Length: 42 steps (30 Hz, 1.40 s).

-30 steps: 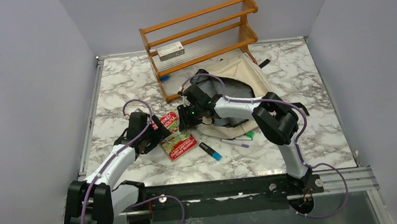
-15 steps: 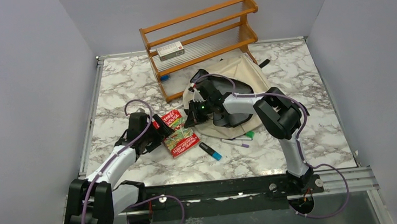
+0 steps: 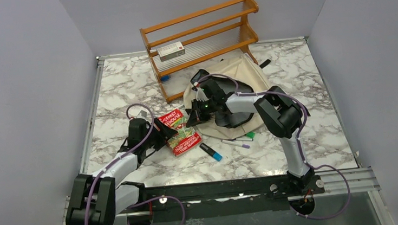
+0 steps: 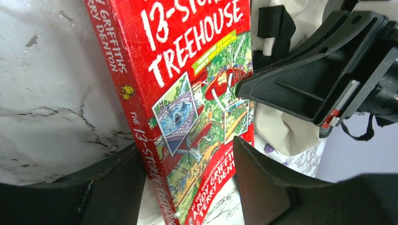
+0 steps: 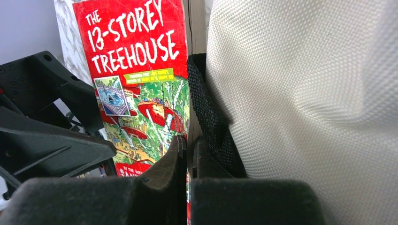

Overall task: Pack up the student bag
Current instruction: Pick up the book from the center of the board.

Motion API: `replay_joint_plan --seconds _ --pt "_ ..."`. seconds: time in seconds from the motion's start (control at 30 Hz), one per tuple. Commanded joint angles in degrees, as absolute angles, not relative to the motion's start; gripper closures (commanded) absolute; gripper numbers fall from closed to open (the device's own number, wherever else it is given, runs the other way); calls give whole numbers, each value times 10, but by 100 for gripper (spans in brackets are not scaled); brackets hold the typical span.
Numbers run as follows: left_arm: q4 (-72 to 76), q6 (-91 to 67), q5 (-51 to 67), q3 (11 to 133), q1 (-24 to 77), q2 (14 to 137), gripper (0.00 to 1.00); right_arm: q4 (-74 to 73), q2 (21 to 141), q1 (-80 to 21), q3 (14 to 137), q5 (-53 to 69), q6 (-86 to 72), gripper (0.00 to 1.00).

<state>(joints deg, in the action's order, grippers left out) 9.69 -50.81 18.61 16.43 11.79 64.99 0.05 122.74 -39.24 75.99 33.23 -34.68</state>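
Observation:
The student bag (image 3: pixel 245 78) lies beige and soft at the back centre, below the shelf. A red book, "The 13-Storey Treehouse" (image 3: pixel 179 132), lies flat on the marble just left of it. My left gripper (image 3: pixel 160 130) is open and straddles the book's near left corner (image 4: pixel 187 70). One finger (image 4: pixel 117 187) is by the spine and the other finger (image 4: pixel 263 183) is at the cover's edge. My right gripper (image 3: pixel 192 117) is shut at the bag's left rim. Its fingers (image 5: pixel 189 140) stand together between the book (image 5: pixel 136 70) and the bag's fabric (image 5: pixel 305 93), beside a black strap (image 5: pixel 211 117), with nothing seen between them.
A wooden rack (image 3: pixel 201 36) with a small box (image 3: pixel 171 50) on it stands behind the bag. A blue-capped marker (image 3: pixel 211 151), a purple pen (image 3: pixel 236 143) and a green marker (image 3: pixel 248 135) lie in front of the bag. Grey walls close in both sides.
The right gripper moved slightly toward the bag's rim and shut at the book's edge. The left gripper slid forward onto the book's corner, and its jaws have narrowed.

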Motion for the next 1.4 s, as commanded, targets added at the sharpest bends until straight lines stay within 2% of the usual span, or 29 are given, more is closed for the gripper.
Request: replay_joint_plan --seconds 0.0,0.13,0.3,0.4,0.53,0.7,0.93,1.17,1.37 --pt "163 -521 260 143 125 654 38 -28 1271 -389 734 314 -329 99" --pt "175 -511 254 157 125 628 55 -24 1266 -389 731 323 -328 99" --pt "156 -495 236 181 125 610 87 -17 1244 -389 726 322 -317 99" --pt "115 -478 217 204 125 597 100 -7 1211 -390 718 319 -308 89" --pt "51 -446 197 249 124 569 100 -6 1143 -389 717 314 -287 69" --pt "-68 -386 164 337 123 527 100 -5 1034 -389 705 274 -249 54" --pt "-143 -257 222 467 123 516 100 19 860 -389 638 146 -188 49" --pt "-132 -132 353 530 124 539 100 157 672 -389 517 129 -86 42" --pt "-140 -64 421 573 134 567 100 24 633 -389 579 200 28 41"
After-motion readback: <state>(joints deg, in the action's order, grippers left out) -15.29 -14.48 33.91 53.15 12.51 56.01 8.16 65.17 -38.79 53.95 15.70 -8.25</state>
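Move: The book lies with its spine edge between the left hand's open fingers; its middle is about 4 cm to this hand's right, 1 cm ahead and 2 cm below. From the left hand, the blue-capped marker lies some 16 cm right and 8 cm back, and the bag's middle about 25 cm right and 12 cm ahead. From the right hand, whose shut fingertips are at the page edge, the book's middle is about 4 cm left, 3 cm back and level. While the right hand's shut fingers stay braced at the page edge, the left hand eases 1 cm right, pinches the book by its spine edge and lifts it some 23 cm, tipping its fingers up and turning clockwise. Once the pinch has closed, the right hand leaves the page edge, opening halfway as it rises about 29 cm and draws right, fingers swinging up and forward. ##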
